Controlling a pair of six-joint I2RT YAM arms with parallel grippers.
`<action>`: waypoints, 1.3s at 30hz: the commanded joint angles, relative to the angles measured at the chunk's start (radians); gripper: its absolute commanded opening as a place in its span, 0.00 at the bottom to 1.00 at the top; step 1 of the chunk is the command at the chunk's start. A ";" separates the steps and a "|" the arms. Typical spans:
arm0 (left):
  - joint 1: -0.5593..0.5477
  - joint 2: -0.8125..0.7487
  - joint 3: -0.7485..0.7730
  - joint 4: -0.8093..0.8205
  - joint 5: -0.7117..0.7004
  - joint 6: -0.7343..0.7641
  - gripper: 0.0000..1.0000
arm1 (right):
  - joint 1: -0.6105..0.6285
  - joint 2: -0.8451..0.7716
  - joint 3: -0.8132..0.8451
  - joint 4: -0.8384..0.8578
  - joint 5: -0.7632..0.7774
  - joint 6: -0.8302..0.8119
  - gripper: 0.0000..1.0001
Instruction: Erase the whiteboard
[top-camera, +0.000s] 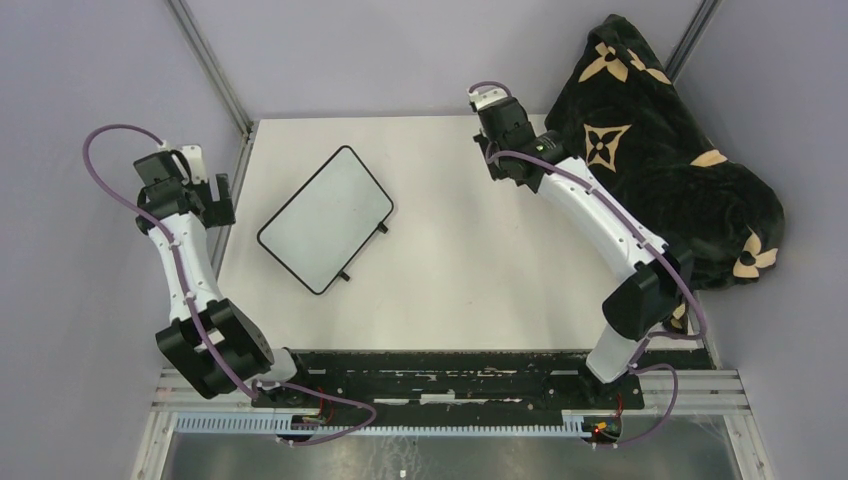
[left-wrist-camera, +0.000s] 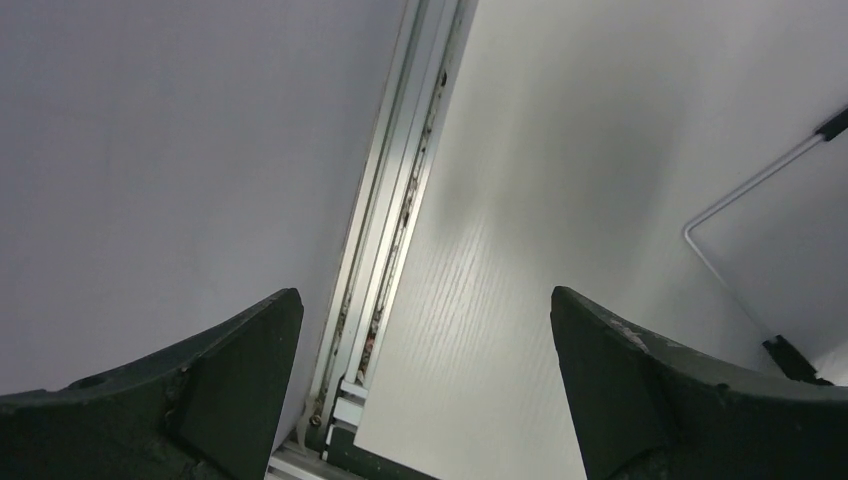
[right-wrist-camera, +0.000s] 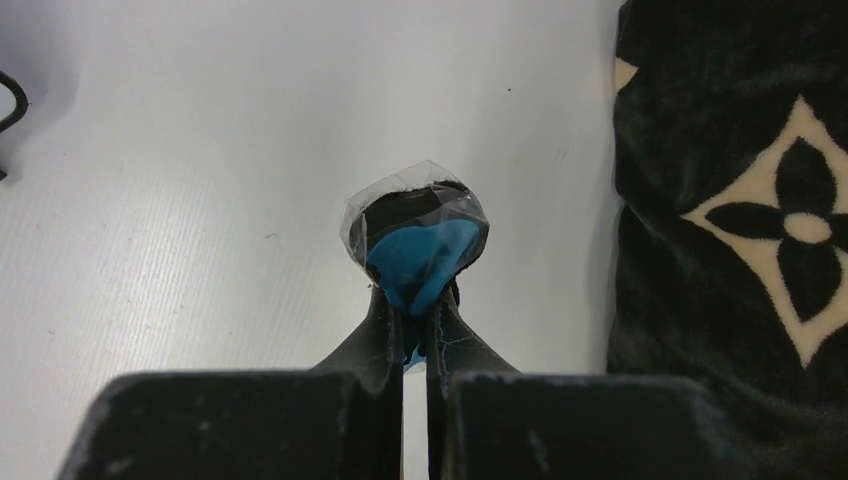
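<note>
The whiteboard (top-camera: 325, 220) lies tilted on the left half of the white table, black-framed, and its surface looks blank. One corner of it shows in the left wrist view (left-wrist-camera: 790, 250) and a sliver of its frame in the right wrist view (right-wrist-camera: 10, 100). My left gripper (left-wrist-camera: 425, 295) hangs open and empty over the table's left edge (top-camera: 215, 195), left of the board. My right gripper (right-wrist-camera: 415, 300) is shut on a blue eraser (right-wrist-camera: 420, 240) wrapped in clear film. It is held above bare table at the back (top-camera: 492, 158), right of the board.
A dark plush blanket (top-camera: 650, 150) with beige flower patterns is heaped at the back right, close beside the right gripper (right-wrist-camera: 730, 250). An aluminium rail (left-wrist-camera: 390, 230) and grey wall run along the table's left edge. The black base plate (top-camera: 450, 375) spans the near edge.
</note>
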 joint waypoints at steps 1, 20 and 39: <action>0.004 -0.031 -0.077 0.048 -0.049 0.021 0.99 | -0.016 0.074 0.111 -0.108 -0.034 0.063 0.01; 0.086 0.130 -0.184 0.109 0.066 -0.097 0.99 | -0.106 0.178 -0.087 -0.202 -0.149 0.175 0.00; 0.101 0.170 -0.228 0.176 0.207 -0.114 0.99 | -0.187 0.204 -0.259 -0.135 -0.259 0.194 0.34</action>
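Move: The put-down spot for the eraser, which the right gripper already holds, is bare table about 7 cm back and 6 cm to the right of that hand, some 22 cm below it. From the same hand, the whiteboard's middle lies roughly 37 cm to the left and 1 cm back, the dark blanket's about 38 cm to the right and 5 cm ahead, both near table height. From the left hand, the spot is some 68 cm to the right, 2 cm ahead and 19 cm lower. Bring the right gripper down about 20 cm to the bare table between whiteboard and blanket, drawing it back and to the right as it sinks and tipping the fingers some 40 degrees to point nearly straight down. With the eraser on the table, start opening the fingers. Meanwhile lower the empty left hand about 13 cm beside the whiteboard, fingers staying wide open. ##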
